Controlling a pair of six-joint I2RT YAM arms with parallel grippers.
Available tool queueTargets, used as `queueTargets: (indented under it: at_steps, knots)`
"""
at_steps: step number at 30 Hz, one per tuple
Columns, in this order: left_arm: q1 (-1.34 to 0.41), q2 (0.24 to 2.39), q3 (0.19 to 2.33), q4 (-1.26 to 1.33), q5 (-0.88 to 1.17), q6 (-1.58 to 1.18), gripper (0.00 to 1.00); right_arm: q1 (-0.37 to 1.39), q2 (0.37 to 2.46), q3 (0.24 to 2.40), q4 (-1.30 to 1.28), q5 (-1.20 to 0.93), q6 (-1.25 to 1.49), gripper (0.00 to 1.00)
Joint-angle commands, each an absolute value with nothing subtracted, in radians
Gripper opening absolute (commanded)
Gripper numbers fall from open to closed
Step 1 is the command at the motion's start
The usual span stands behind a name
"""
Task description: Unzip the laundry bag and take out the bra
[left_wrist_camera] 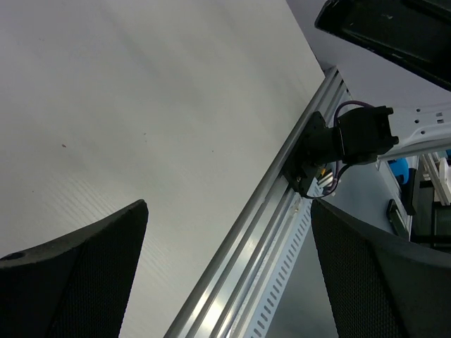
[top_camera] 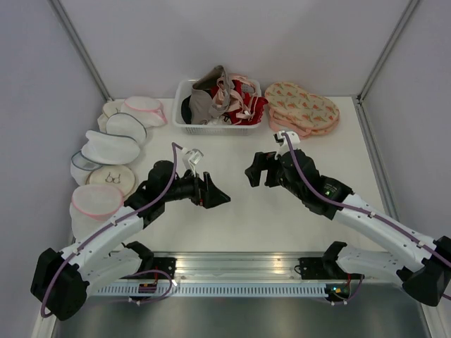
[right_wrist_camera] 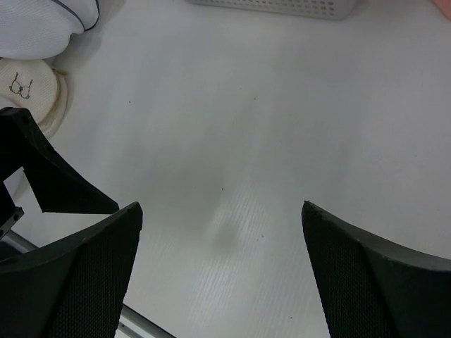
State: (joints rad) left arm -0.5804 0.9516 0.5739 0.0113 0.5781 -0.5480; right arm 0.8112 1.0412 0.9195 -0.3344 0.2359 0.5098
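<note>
The peach watermelon-print laundry bag [top_camera: 301, 107] lies in a stack of like pouches at the back right of the table, zipped as far as I can tell. A black garment, perhaps a bra, shows at the left end of the white basket. My left gripper [top_camera: 220, 198] is open and empty over the middle of the table, pointing right. My right gripper [top_camera: 252, 171] is open and empty, pointing left, a short gap from the left one. In the left wrist view the left gripper [left_wrist_camera: 229, 271] frames bare table and the front rail. In the right wrist view the right gripper [right_wrist_camera: 222, 271] frames bare table.
A white basket [top_camera: 184, 121] of red, pink, grey and black garments stands at the back centre. White mesh round pouches [top_camera: 113, 148] lie along the left side, also in the right wrist view [right_wrist_camera: 39, 28]. An aluminium rail [top_camera: 232, 264] runs along the near edge.
</note>
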Motion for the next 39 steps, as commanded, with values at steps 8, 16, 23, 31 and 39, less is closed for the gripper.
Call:
queueTargets:
  at_steps: [8,16,23,31,39]
  knots:
    - [-0.588,0.950,0.509,0.075,0.581,-0.565,1.00,0.770,1.179,1.136,-0.428,0.662,0.428,0.98]
    - [-0.589,0.901,0.443,0.083,0.563,-0.581,1.00,0.272,1.452,1.262,-0.359,0.457,0.410,0.98]
    - [-0.588,0.877,0.391,0.090,0.548,-0.595,1.00,0.143,1.795,1.537,-0.397,0.388,0.408,0.98]
    - [-0.588,0.804,0.321,0.095,0.523,-0.621,1.00,-0.044,1.867,1.361,-0.186,0.218,0.730,0.98]
    - [-0.588,0.782,0.316,0.074,0.505,-0.629,1.00,-0.113,1.959,1.246,0.056,0.034,0.842,0.96]
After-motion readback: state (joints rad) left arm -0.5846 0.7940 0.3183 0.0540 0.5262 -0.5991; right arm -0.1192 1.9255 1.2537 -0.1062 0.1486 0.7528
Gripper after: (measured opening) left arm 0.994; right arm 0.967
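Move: The floral laundry bag lies at the back right of the table, about 39 cm ahead of the right hand, 20 cm to its right and 21 cm below. The white basket is some 36 cm ahead of that hand, 17 cm to its left and 15 cm lower; the red bra heaped in it is about 37 cm ahead, 6 cm left and 10 cm lower. From the left hand the floral bag is roughly 45 cm ahead, 35 cm right and 17 cm below. Heading for the near right edge of the floral laundry bag, the empty right hand sweeps about 29 cm right and 24 cm forward, rising slightly before sinking some 17 cm overall. It swings clockwise and tips down with fingers wide open; contact with the bag can't be made out. The open left hand sinks about 6 cm, easing back and slightly left. ##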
